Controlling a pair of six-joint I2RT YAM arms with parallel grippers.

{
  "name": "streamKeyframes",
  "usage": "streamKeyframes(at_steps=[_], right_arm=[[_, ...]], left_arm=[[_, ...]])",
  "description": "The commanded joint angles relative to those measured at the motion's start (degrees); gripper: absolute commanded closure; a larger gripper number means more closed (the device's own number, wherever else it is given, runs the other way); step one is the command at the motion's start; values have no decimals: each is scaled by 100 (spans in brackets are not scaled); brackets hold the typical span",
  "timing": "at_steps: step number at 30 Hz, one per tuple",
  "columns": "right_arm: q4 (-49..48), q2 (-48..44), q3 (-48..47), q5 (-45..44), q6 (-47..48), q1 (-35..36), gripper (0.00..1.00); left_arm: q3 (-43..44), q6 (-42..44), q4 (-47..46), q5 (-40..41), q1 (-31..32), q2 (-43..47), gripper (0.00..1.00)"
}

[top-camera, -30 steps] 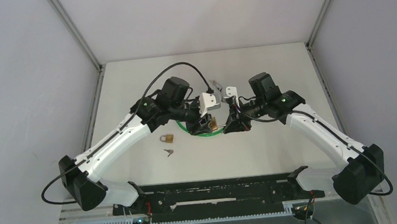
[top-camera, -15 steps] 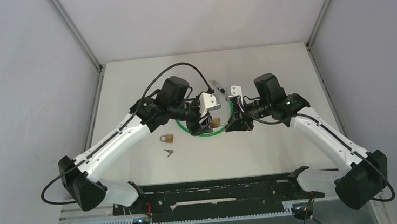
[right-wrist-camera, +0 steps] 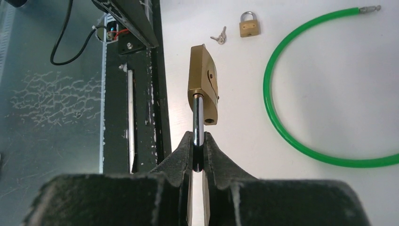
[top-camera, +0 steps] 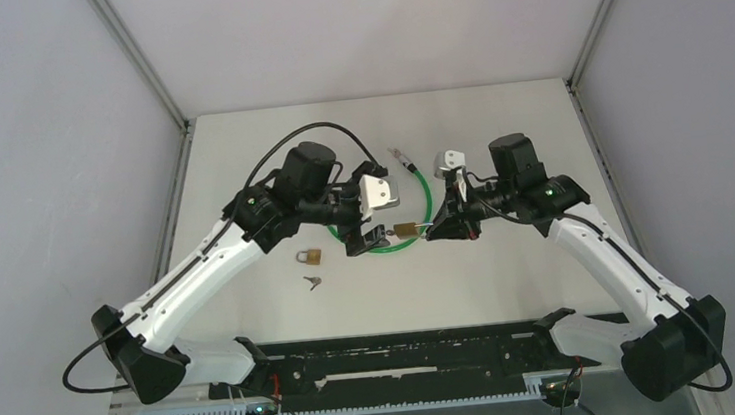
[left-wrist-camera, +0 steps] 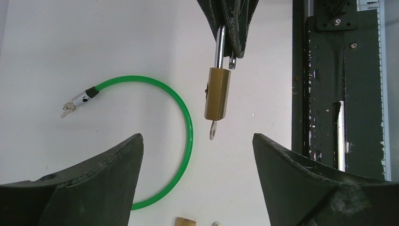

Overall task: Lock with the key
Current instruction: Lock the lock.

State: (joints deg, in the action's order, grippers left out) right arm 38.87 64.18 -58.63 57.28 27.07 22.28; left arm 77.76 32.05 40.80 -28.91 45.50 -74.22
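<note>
My right gripper is shut on the steel shackle of a brass padlock and holds it above the table. The padlock also shows in the top view and in the left wrist view. A small key sticks out of its bottom end. The shackle's free end shows outside the body. My left gripper is open and empty, facing the key end with a gap between them. It shows in the top view just left of the padlock.
A green cable loop lies on the table under both grippers, its metal end farther back. A second small brass padlock and loose keys lie to the left. A black rail runs along the near edge.
My left gripper has risen a little and now stands open. My right gripper has shifted a little to the right with the padlock.
</note>
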Motion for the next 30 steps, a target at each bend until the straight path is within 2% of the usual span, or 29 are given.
streamKeyframes(at_steps=[1, 11, 17, 23, 28, 30], right_arm=[[-647, -309, -52, 465, -277, -23, 100], [-726, -395, -77, 711, -259, -27, 100], [-937, -621, 132, 678, -424, -111, 100], [-977, -629, 177, 696, -473, -250, 100], [-1043, -700, 214, 715, -535, -301, 100], [-1067, -714, 229, 728, -556, -320, 100]], left_arm=[[333, 145, -196, -167, -10, 15, 12], [735, 152, 62, -620, -12, -497, 27], [910, 163, 408, -970, 92, -785, 42], [719, -73, 210, -1110, 208, -737, 50], [528, -234, -53, -1076, 281, -790, 65], [534, -239, -48, -1053, 301, -863, 69]])
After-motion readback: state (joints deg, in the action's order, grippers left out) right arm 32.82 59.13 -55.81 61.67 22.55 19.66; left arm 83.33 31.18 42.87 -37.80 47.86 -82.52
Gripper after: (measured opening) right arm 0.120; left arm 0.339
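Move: The open padlock hangs by its shackle from the right fingers, its brass body about 4 cm to the left of the right hand, level fore and aft, 1 cm lower. From the empty, wide-open left hand that body lies about 5 cm to the right, 1 cm back and 3 cm below. Down on the table, some 20 cm below the left hand, the second padlock is about 14 cm to its left and level with it, the loose keys 13 cm left and 5 cm back. The padlock's brass body is brought between the left fingers: the left hand goes about 4 cm right, then also some 2 cm back and slightly down, turning about 10 degrees clockwise and narrowing from wide open to about a third. The right hand keeps its pinch on the shackle, rises about 2 cm early on and then holds that height. ##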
